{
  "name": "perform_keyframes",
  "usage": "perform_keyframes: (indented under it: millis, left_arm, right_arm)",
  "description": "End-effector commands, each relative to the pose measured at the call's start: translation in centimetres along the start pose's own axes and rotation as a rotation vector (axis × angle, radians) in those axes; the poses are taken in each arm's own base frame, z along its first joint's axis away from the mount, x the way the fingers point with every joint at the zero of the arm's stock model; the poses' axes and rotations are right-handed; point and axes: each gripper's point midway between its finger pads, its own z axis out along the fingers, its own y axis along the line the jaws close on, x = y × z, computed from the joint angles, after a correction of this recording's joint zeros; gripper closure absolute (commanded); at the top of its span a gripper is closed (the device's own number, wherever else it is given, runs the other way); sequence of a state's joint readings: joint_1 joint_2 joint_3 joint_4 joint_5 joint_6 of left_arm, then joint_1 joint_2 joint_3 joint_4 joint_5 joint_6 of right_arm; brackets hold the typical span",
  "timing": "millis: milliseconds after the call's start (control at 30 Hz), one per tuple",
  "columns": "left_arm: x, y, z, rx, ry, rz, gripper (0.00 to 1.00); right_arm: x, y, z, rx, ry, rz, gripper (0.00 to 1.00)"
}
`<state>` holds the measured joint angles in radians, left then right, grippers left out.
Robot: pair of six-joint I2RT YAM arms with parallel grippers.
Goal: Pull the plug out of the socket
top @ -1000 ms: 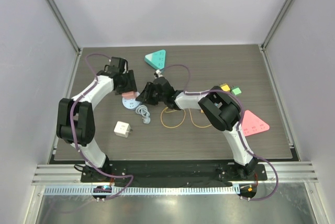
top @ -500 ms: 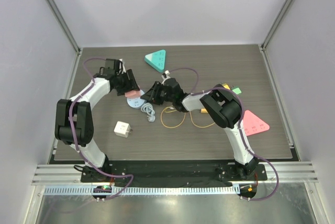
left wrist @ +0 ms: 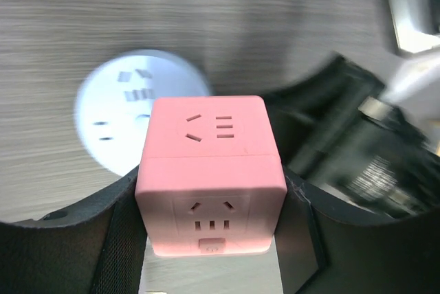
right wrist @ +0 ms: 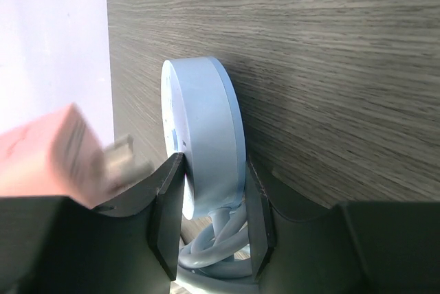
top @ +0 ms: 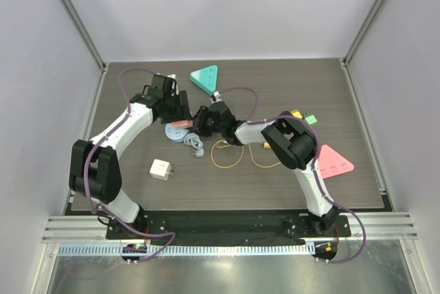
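Note:
The plug is a pink cube point(left wrist: 210, 170) and my left gripper point(left wrist: 212, 198) is shut on it, one finger on each side. In the top view the pink cube point(top: 181, 123) hangs just over the socket, a pale blue round disc point(top: 173, 134). My right gripper point(right wrist: 210, 191) is shut on the blue disc point(right wrist: 206, 136) by its rim, near where its grey cable point(right wrist: 216, 253) leaves. In the right wrist view the plug's metal prongs point(right wrist: 124, 156) show bare, a little off the disc's face. Both grippers meet at the table's left middle; the right gripper point(top: 201, 122) sits right of the plug.
A teal triangular socket point(top: 205, 77) lies at the back. A pink triangular one point(top: 333, 162) lies on the right and a white cube point(top: 161, 170) in front left. Yellow cable loops point(top: 227, 153) and small yellow point(top: 297, 114) and green point(top: 311, 119) blocks lie nearby. The grey cable coils point(top: 194, 145) beside the disc.
My left wrist has swung to the right with the pink plug in its grip. The right gripper has shifted slightly right and back, still holding the blue disc.

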<state>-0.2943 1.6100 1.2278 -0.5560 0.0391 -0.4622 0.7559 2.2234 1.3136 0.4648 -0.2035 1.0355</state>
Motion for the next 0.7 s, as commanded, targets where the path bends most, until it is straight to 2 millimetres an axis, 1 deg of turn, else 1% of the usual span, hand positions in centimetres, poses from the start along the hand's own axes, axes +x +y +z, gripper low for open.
perform_keyframes:
  millis: [0, 67, 100, 133, 167, 233, 300, 400, 467, 500, 533, 567, 633, 667]
  left_arm:
    - [-1.7, -3.8, -1.8, 0.195, -0.029, -0.009, 1.00]
    - [-1.7, -4.0, -1.6, 0.216, -0.022, -0.030, 1.00]
    - [-1.9, -3.4, -1.5, 0.202, -0.024, -0.042, 1.00]
    - [-2.1, -3.0, -1.5, 0.186, -0.030, -0.050, 1.00]
    - [-2.3, -2.4, -1.7, 0.164, -0.039, -0.061, 1.00]
    - [-3.1, -0.4, -2.1, 0.093, -0.082, -0.104, 1.00]
    - [-3.5, 1.4, -2.5, 0.037, -0.106, -0.148, 1.00]
    - [-3.6, 3.9, -2.9, -0.033, -0.135, -0.218, 1.00]
    - [-3.4, 5.2, -3.2, -0.072, -0.144, -0.264, 1.00]
    - [-3.6, 6.2, -3.4, -0.109, -0.160, -0.287, 1.00]
    - [-3.5, 6.8, -3.5, -0.134, -0.164, -0.298, 1.00]
    - [-3.4, 8.0, -4.0, -0.198, -0.179, -0.322, 1.00]
    - [-3.2, 8.7, -4.2, -0.236, -0.190, -0.336, 1.00]
    - [-2.8, 8.9, -3.8, -0.246, -0.176, -0.348, 1.00]
  right_arm:
    - [1.8, -6.1, 0.1, 0.211, 0.023, -0.025, 0.99]
    - [1.8, -6.0, 0.0, 0.206, 0.021, -0.023, 0.99]
    - [1.8, -6.2, -0.1, 0.208, 0.021, -0.019, 0.99]
    - [1.5, -5.9, -0.1, 0.194, 0.014, -0.014, 0.99]
    - [1.6, -6.2, -0.3, 0.194, 0.016, -0.008, 0.99]
    - [1.5, -6.1, -0.3, 0.178, 0.011, 0.010, 0.99]
    - [1.4, -6.4, -0.4, 0.175, 0.013, 0.023, 0.99]
    - [1.4, -6.2, -0.3, 0.162, 0.014, 0.036, 0.99]
    - [1.4, -6.2, -0.3, 0.157, 0.010, 0.045, 0.99]
    - [1.4, -6.2, -0.3, 0.156, 0.007, 0.049, 0.99]
    - [1.2, -6.1, -0.3, 0.151, 0.001, 0.051, 0.99]
    - [1.1, -6.2, -0.3, 0.155, -0.006, 0.057, 0.99]
    - [0.9, -5.9, -0.4, 0.140, -0.020, 0.064, 0.99]
    - [0.9, -6.0, -0.4, 0.141, -0.024, 0.072, 0.99]
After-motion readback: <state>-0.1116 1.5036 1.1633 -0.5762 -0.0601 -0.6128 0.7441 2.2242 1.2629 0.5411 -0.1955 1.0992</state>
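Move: Just clear of the socket, the left hand already holds the pink plug; the socket's disc lies about 3 cm to its left, 2 cm ahead and some 7 cm below. The socket's coiled cable is about 3 cm right and 3 cm back, and the white adapter some 9 cm left and 13 cm back, both low on the table. From the right hand, already gripping the rim, the socket's middle is about 3 cm left, 1 cm ahead and 1 cm lower. Carrying on briefly to the right by some 1.5 cm and lifting slightly, the left hand then reverses and sweeps the pink plug about 10 cm left, over the socket and out beyond its left side. Its wrist turns some 20 degrees counter-clockwise, fingers keeping hold of the plug, while the right hand still pinches the socket's rim almost in place. ##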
